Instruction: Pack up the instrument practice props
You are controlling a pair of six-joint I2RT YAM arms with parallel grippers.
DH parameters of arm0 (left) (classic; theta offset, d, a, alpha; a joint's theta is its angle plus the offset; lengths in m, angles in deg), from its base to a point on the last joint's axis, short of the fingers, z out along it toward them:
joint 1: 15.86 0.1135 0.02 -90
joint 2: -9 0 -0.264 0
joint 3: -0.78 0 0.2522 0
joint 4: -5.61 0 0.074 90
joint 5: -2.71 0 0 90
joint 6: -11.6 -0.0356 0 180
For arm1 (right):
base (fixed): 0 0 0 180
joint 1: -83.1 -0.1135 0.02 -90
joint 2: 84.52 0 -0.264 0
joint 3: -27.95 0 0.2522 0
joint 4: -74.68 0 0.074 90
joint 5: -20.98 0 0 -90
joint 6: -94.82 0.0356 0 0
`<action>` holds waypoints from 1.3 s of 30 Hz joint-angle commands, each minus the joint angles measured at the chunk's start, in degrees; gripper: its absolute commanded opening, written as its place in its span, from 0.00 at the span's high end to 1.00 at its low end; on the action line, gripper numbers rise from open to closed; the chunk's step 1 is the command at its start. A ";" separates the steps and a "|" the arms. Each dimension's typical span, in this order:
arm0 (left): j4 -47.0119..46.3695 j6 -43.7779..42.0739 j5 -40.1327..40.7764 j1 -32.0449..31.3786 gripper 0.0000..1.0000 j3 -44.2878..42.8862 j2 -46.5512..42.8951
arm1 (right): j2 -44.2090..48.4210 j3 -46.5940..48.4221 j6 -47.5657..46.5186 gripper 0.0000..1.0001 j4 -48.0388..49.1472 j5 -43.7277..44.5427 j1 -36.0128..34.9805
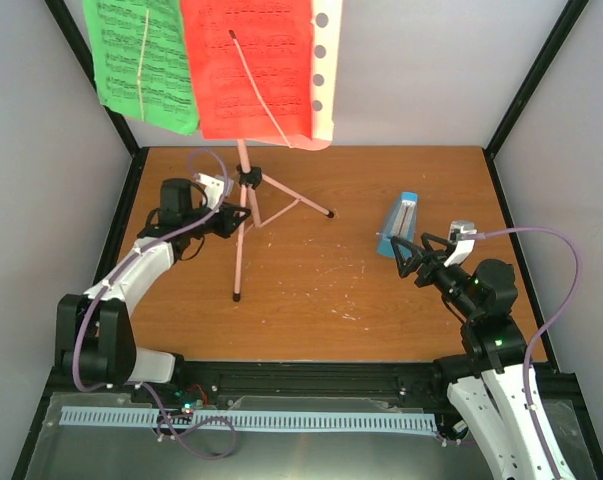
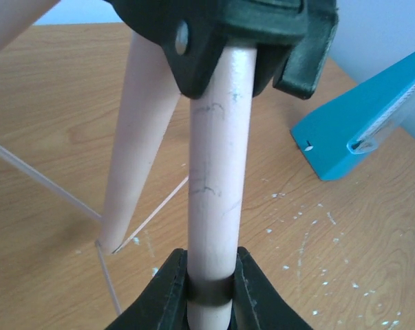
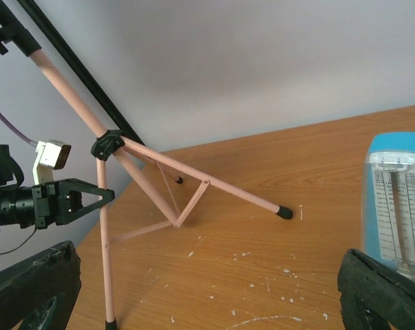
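Note:
The pink tripod music stand (image 1: 243, 165) stands at the back left of the wooden table. High on its desk hang a red page (image 1: 243, 65) and a green page (image 1: 141, 55). My left gripper (image 1: 243, 215) is shut on the stand's near leg (image 2: 214, 199), just below the black hub (image 2: 241, 34), with both fingers pressed against the tube. The blue pyramid metronome (image 1: 401, 222) stands upright at the right. My right gripper (image 1: 406, 255) stands open just in front of it, with nothing between its fingers (image 3: 382, 292). In the right wrist view the metronome (image 3: 398, 206) sits at the right edge.
Black frame posts (image 1: 526, 85) and grey walls enclose the table (image 1: 321, 320) at the back and sides. The stand's other two legs spread toward the back and the right, one foot (image 1: 330, 213) near the table's middle. A purple cable (image 1: 566, 290) loops beside the right arm.

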 commanded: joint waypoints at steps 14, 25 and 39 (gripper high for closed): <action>-14.90 30.59 19.09 -18.31 1.00 -8.81 9.14 | 2.49 0.24 1.20 0.00 -4.73 4.14 0.16; -19.58 29.97 18.50 -19.70 1.00 -20.41 23.64 | 2.74 -0.11 4.24 0.00 -7.13 3.84 0.16; -18.93 24.30 17.92 -19.66 0.03 -16.56 14.91 | 1.48 0.63 6.20 0.00 -6.43 2.88 0.21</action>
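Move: The left hand already has the music stand's near leg between its shut fingers. From this hand the hub is roughly 5 cm ahead and 8 cm up, and the leg's foot about 15 cm back, 2 cm left and 20 cm down. The metronome stands some 36 cm to its right, about level in reach. From the right hand, the gripped leg is about 34 cm left, 13 cm ahead and lower. Rightwards first, then forward and right at a steady height, the left hand drags the stand by the pinched leg about 13 cm towards the metronome's side and 8 cm farther out, its wrist rolling right side up or down with the leg and turning slightly counter-clockwise. It stops, opens wide to let go of the leg and begins to rise. The open right hand sinks about 2 cm, tipping down. ##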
